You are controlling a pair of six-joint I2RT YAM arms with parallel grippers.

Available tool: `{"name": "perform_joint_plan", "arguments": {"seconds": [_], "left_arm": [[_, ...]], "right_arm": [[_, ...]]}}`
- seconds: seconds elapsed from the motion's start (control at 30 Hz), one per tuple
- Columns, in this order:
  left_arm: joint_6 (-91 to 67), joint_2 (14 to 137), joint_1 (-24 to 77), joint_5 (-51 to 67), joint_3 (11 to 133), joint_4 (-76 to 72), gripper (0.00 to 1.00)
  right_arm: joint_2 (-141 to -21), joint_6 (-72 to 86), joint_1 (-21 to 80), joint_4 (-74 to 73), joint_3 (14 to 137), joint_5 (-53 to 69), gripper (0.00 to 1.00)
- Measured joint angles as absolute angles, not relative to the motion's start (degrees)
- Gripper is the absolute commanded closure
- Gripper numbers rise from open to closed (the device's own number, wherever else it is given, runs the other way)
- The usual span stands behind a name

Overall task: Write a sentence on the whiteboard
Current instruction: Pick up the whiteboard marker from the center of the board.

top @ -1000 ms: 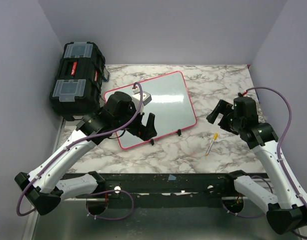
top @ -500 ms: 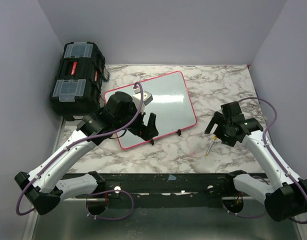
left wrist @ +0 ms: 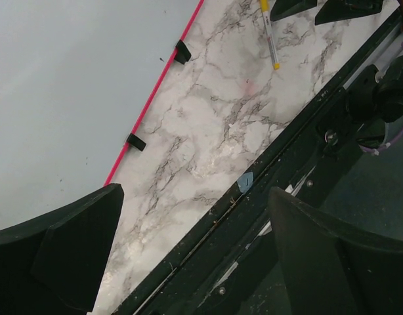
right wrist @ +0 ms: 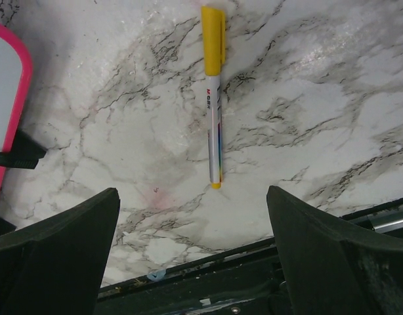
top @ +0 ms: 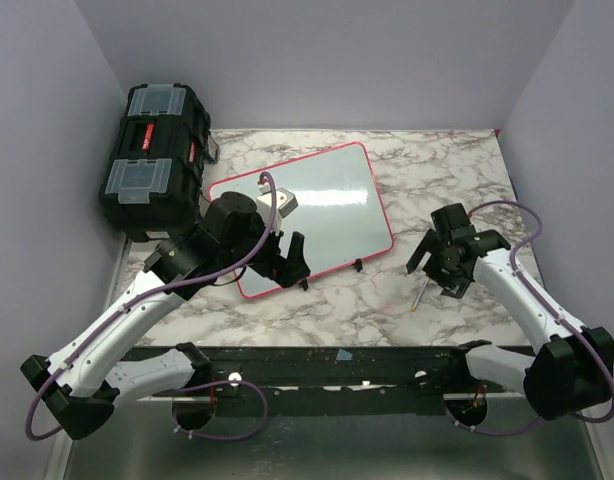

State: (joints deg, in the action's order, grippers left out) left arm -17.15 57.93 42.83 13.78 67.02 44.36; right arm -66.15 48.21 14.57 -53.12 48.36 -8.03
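The whiteboard, white with a pink frame and small black clips on its near edge, lies tilted on the marble table. Its surface is blank; no sentence shows on it. My left gripper hovers over the board's near left corner, open and empty. A marker with a yellow cap and white body lies on the marble to the right of the board. My right gripper hangs low just above it, open, the marker's tail just ahead of the wide gap.
A black toolbox with clear lid compartments stands at the back left, touching the board's far left corner. The black rail holding the arm bases runs along the near table edge. Walls close in on three sides.
My right arm has swung in and down toward the marker, and now sits right over it. The left arm has shifted slightly toward the near left. Both grippers stay open.
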Motion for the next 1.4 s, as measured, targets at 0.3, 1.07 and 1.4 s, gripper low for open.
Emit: {"name": "perform_joint_plan", "arguments": {"seconds": [0.3, 1.07, 1.4], "left_arm": [[-17.65, 56.88, 42.83, 13.32, 65.6, 44.62, 0.09], [-18.79, 55.51, 42.85, 11.11, 63.88, 45.17, 0.1], [-19.59, 55.86, 42.85, 10.96, 63.94, 45.12, 0.1]], "right_arm": [[-68.55, 50.22, 14.57, -49.74, 44.66, -8.45, 0.22], [-80.49, 52.23, 14.57, -39.09, 41.32, -12.95, 0.79], [-80.95, 49.78, 14.57, -38.65, 42.09, -12.84, 1.0]]}}
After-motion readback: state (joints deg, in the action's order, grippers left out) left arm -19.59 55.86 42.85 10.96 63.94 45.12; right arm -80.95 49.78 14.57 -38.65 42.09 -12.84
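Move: The marker lies flat, yellow cap pointing away and a bit right, its middle about 8 cm below my right hand, some 2 cm ahead and 1 cm to the right. From that hand, the nearest black clip on the board's edge is about 14 cm left and 8 cm ahead, and the whiteboard's middle roughly 28 cm left and 21 cm ahead. From my left hand the marker is some 28 cm right, 4 cm ahead and 25 cm down. I lower my open right hand about 7.5 cm onto the marker, easing back slightly at first, then ending some 1.5 cm farther forward and 1 cm to the right. On the way down I start narrowing the fingers, and once low I shut them across the white barrel just behind the yellow cap, pinching it. ##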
